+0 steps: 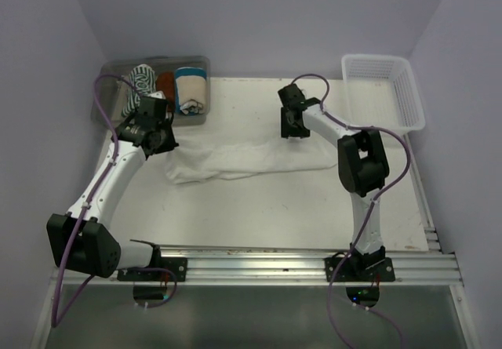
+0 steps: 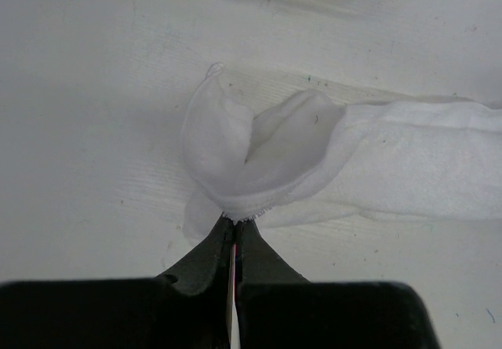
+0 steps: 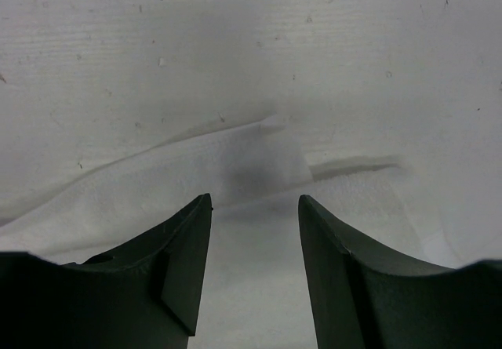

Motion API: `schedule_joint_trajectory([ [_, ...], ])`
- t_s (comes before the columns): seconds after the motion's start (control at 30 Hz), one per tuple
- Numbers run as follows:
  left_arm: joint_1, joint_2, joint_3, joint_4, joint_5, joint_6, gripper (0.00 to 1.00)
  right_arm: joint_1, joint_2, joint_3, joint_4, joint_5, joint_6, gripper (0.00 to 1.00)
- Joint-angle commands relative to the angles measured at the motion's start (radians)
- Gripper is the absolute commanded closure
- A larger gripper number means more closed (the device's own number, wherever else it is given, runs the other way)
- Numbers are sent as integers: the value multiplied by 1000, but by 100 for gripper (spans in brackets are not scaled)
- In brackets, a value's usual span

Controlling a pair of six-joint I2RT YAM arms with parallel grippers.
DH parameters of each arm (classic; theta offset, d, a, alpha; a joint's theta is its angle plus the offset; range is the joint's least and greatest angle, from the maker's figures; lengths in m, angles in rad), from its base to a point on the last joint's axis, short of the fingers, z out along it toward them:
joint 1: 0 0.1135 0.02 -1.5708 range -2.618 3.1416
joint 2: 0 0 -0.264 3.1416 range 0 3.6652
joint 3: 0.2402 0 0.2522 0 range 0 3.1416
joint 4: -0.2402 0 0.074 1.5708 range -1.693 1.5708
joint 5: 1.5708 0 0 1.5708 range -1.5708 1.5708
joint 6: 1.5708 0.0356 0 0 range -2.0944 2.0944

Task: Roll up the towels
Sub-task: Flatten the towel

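The plain white towel [image 1: 251, 159] lies spread lengthwise across the middle of the table. My left gripper [image 1: 161, 141] is shut on its left end, and the left wrist view shows the hem pinched at the fingertips [image 2: 235, 219] with the cloth [image 2: 376, 169] bunched up just beyond. My right gripper [image 1: 294, 129] hangs over the towel's far right corner. In the right wrist view it [image 3: 255, 200] is open, with the white towel [image 3: 157, 192] lying below the gap and nothing gripped. The green-and-white striped towel [image 1: 141, 78] sits rolled in the bin at the back left.
A clear bin [image 1: 200, 63] at the back left also holds a rust-brown towel [image 1: 166, 82] and a cream towel with a teal band [image 1: 190, 90]. A white mesh basket [image 1: 384, 86] stands at the back right. Purple walls close in both sides.
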Motion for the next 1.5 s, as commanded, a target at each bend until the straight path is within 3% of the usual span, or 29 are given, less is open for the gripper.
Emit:
schedule_joint_trajectory([
  [0.0, 6, -21, 2, -3, 18, 19, 100, -14, 33, 83, -4, 5, -7, 48],
  [0.33, 6, -17, -3, 1, 41, 19, 100, -36, 107, 112, 9, -83, -5, 53],
  [0.5, 6, -24, -4, -2, 40, 23, 100, -40, 84, 89, 49, -57, -2, 85],
  [0.53, 6, -26, -4, 0, 38, 23, 100, -39, 73, 92, 44, -49, -4, 98],
  [0.57, 6, -26, -4, -2, 37, 23, 100, -37, 64, 96, 39, -41, -5, 100],
  [1.07, 12, 2, 120, -48, -34, 54, 100, -43, -284, 66, 56, 77, -47, 100],
  [1.47, 47, 37, 453, -117, -110, 70, 100, -60, -633, 34, 46, 161, -97, 100],
])
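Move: The right hand hangs open just over the white towel's far right corner, about 2 cm ahead, straight in line and 3 cm below; the white basket stands some 25 cm to its right and 14 cm ahead, level with it. The left hand already grips the towel's other end in the air, with the clear tray about 25 cm ahead, 7 cm left and 13 cm below; the corner lies about 35 cm to its right, 14 cm ahead and 15 cm below. The right hand eases about 2 cm forward and sinks a little onto the towel, shuts its fingers on the far right corner, then lifts it fast, nearly 30 cm straight up, drifting right and slightly back while its fingers tip up to point more forward. The left hand waits with its pinch kept, then rises about 10 cm with a little forward reach towards the tray as the right hand goes up. ##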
